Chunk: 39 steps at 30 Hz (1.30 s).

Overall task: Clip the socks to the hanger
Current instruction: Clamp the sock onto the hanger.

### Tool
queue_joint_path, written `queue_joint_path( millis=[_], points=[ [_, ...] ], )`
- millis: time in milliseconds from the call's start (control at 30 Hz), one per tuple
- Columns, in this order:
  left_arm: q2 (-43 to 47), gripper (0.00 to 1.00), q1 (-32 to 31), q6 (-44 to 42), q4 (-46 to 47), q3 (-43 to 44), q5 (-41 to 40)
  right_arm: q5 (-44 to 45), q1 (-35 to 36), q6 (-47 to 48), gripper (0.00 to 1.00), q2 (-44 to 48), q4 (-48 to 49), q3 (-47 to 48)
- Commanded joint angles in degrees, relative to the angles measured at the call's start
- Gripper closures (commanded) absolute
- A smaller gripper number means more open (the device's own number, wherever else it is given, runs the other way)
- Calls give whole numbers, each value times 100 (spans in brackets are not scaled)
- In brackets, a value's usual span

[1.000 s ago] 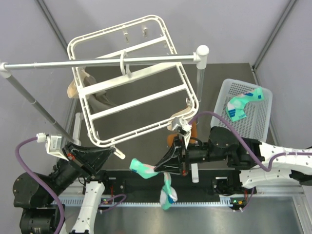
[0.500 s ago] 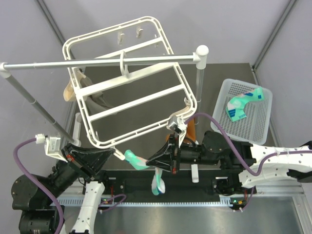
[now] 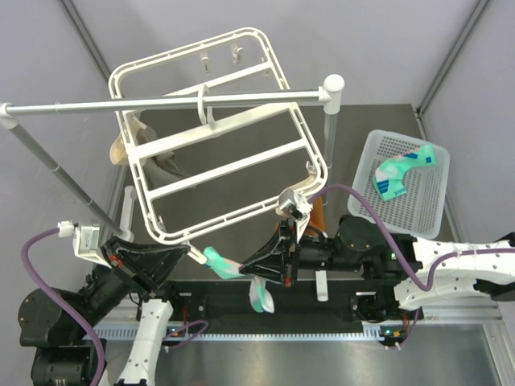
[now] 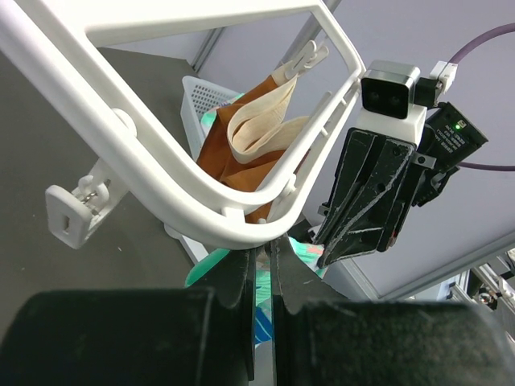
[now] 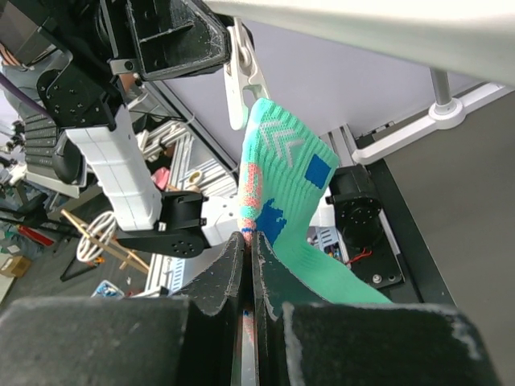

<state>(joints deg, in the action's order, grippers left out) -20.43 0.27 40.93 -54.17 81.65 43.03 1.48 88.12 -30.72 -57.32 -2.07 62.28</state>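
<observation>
The white hanger (image 3: pixel 213 173) hangs tilted from the grey rail (image 3: pixel 161 103). My left gripper (image 3: pixel 191 252) is shut on a small white clip (image 5: pixel 241 76) at the hanger's near corner; in the left wrist view its jaws (image 4: pixel 263 251) meet just under the frame (image 4: pixel 161 161). My right gripper (image 3: pixel 246 273) is shut on a teal sock (image 3: pixel 216 260) with blue patches. In the right wrist view this sock (image 5: pixel 282 185) stands up from the jaws (image 5: pixel 249 241), its top edge right below the clip. A second teal sock (image 3: pixel 398 173) lies in the basket.
The white perforated basket (image 3: pixel 434 205) stands at the right. An orange sock (image 4: pixel 229 165) and a beige sock (image 4: pixel 257 121) hang clipped at the hanger's right corner. Another beige piece (image 3: pixel 121 149) hangs at its left edge. The rail's post (image 3: pixel 328 133) stands behind the right arm.
My right gripper has carried the teal sock leftward, bringing its top end beside the clip in my left gripper. The hanger swayed slightly. The left arm stayed put.
</observation>
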Motion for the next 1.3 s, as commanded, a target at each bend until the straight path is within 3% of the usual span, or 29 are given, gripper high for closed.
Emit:
queue_joint_path(
  millis=[0, 967, 1067, 1133, 1167, 1267],
  points=[
    [-102, 100, -10, 91, 249, 44, 13, -60, 74, -48, 100, 63, 505, 12],
    [-32, 99, -10, 117, 364, 0, 101, -253, 13, 101, 100, -394, 945, 267],
    [-14, 83, -10, 100, 355, 9, 101, -288, 13, 84, 100, -429, 980, 293],
    [30, 66, -10, 73, 346, 9, 66, -297, 13, 92, 100, -429, 1006, 311],
    [47, 53, -10, 56, 329, 27, 66, -306, 13, 101, 100, -447, 1015, 328],
    [65, 40, -10, -14, 285, 62, 48, -271, -22, 127, 100, -455, 989, 346]
  ],
)
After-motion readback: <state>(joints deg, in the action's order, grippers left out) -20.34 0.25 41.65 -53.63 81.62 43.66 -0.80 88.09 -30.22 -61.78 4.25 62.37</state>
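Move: The left gripper still squeezes the hanger's near clip open; the held sock's cuff end lies about 5 cm to its right and 1 cm back, just below. From the right gripper, shut on that sock, the clip is some 8 cm to the left, 2 cm ahead and slightly higher. The hanger corner lies about 13 cm left, 6 cm ahead and a little above the right gripper; the orange sock is 10 cm right, 7 cm ahead and lower. Bring the right gripper about 2.5 cm left to feed the sock's cuff end into the open clip: lift it a bare centimetre first, sink back as it goes left, then nudge it farther left, keeping the pinch on the sock. Hold the left gripper where it is on the clip, and only at the end spread its fingers to about half open to let the clip close. ##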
